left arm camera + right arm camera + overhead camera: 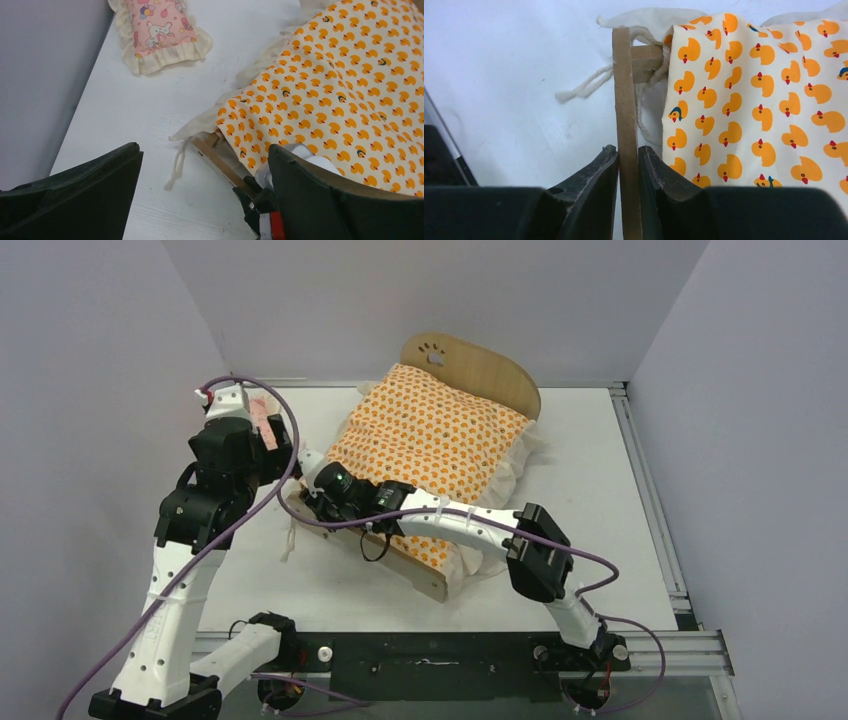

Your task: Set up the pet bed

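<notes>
The pet bed [480, 365] lies diagonally on the table, its paw-print headboard at the back, with the orange duck-print mattress cushion [430, 440] over it. My right gripper [628, 150] is opening around the thin plywood footboard [624, 90] near its left corner, one finger on each face. In the top view that gripper [305, 502] sits at the bed's near-left corner. My left gripper [204, 150] hangs open above bare table just left of that corner, holding nothing. The footboard [220, 162] runs toward its right finger.
A small pink frilled pillow [160, 27] lies on the table at the back left, partly behind the left arm [263, 422]. A loose cream tie string [584, 89] trails from the cushion corner. Grey walls close in on the left, the back and the right.
</notes>
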{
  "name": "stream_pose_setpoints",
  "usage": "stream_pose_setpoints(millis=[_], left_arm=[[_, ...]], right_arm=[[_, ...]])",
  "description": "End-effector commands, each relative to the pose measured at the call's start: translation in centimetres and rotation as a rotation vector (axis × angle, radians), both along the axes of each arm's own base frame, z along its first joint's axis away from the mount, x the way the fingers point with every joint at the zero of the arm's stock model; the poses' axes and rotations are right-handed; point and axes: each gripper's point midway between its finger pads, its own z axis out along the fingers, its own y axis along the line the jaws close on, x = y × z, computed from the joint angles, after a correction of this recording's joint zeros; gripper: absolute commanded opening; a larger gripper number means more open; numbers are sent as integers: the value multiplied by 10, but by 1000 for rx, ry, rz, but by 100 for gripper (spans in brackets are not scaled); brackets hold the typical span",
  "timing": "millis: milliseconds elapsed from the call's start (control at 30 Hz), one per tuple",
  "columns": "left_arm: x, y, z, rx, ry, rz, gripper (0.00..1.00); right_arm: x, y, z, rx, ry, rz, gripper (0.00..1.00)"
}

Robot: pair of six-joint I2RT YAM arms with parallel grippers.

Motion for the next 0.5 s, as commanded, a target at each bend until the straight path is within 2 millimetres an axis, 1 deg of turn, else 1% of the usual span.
stream_pose_setpoints(millis=[0, 33, 100, 133, 200, 233, 267, 333, 367, 467], left_arm=[[-14, 8, 7, -16, -9, 62, 96], [-16, 6, 0, -41, 8, 67, 96], [-20, -4, -13, -111, 40, 63, 96], [-22, -10, -20, -153, 57, 60, 96], [-25, -23, -35, -238, 98, 49, 96], [-27, -30, -43, -276, 122, 44, 96], [-29, -35, -51, -313, 144, 46, 96], [-34, -42, -60, -379, 163, 61, 96], [-36, -43, -62, -409, 160, 77, 96], [-42, -40, -60, -477, 118, 135, 96]], right_arm=[[68, -11, 72, 166, -26, -160, 30], [72, -17, 85, 175, -35, -122, 38], [82, -39, 108, 170, -74, -71, 51], [91, -59, 125, 166, -113, -64, 57], [113, -102, 141, 131, -185, -90, 67], [124, -123, 146, 113, -217, -93, 72], [139, -148, 151, 105, -243, -116, 74], [170, -198, 155, 82, -282, -181, 75], [186, -224, 158, 75, -292, -213, 76], [222, -286, 165, 56, -336, -258, 76]])
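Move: Out ahead of the right hand, whose closed fingers still pinch the footboard near its left end, the headboard's middle lies about 25 cm forward and 27 cm right, roughly level in height. The duck mattress's middle is some 10 cm ahead, 19 cm right; the footboard's middle about 7 cm back, 9 cm right. From the empty left hand, the footboard's left end lies about 3 cm ahead, 5 cm right and 18 cm below, with the pink pillow roughly 17 cm ahead, 3 cm left and 28 cm down. Opening its fingers to let go of the footboard, the right hand eases forward, then sweeps right and forward across the duck mattress towards the headboard, speeding up and rising about 7 cm; it travels some 15 cm forward and 17 cm right. The open left hand first lifts slightly and shifts right, then dips about 4 cm towards the footboard while rolling some 20 degrees, left side down. ##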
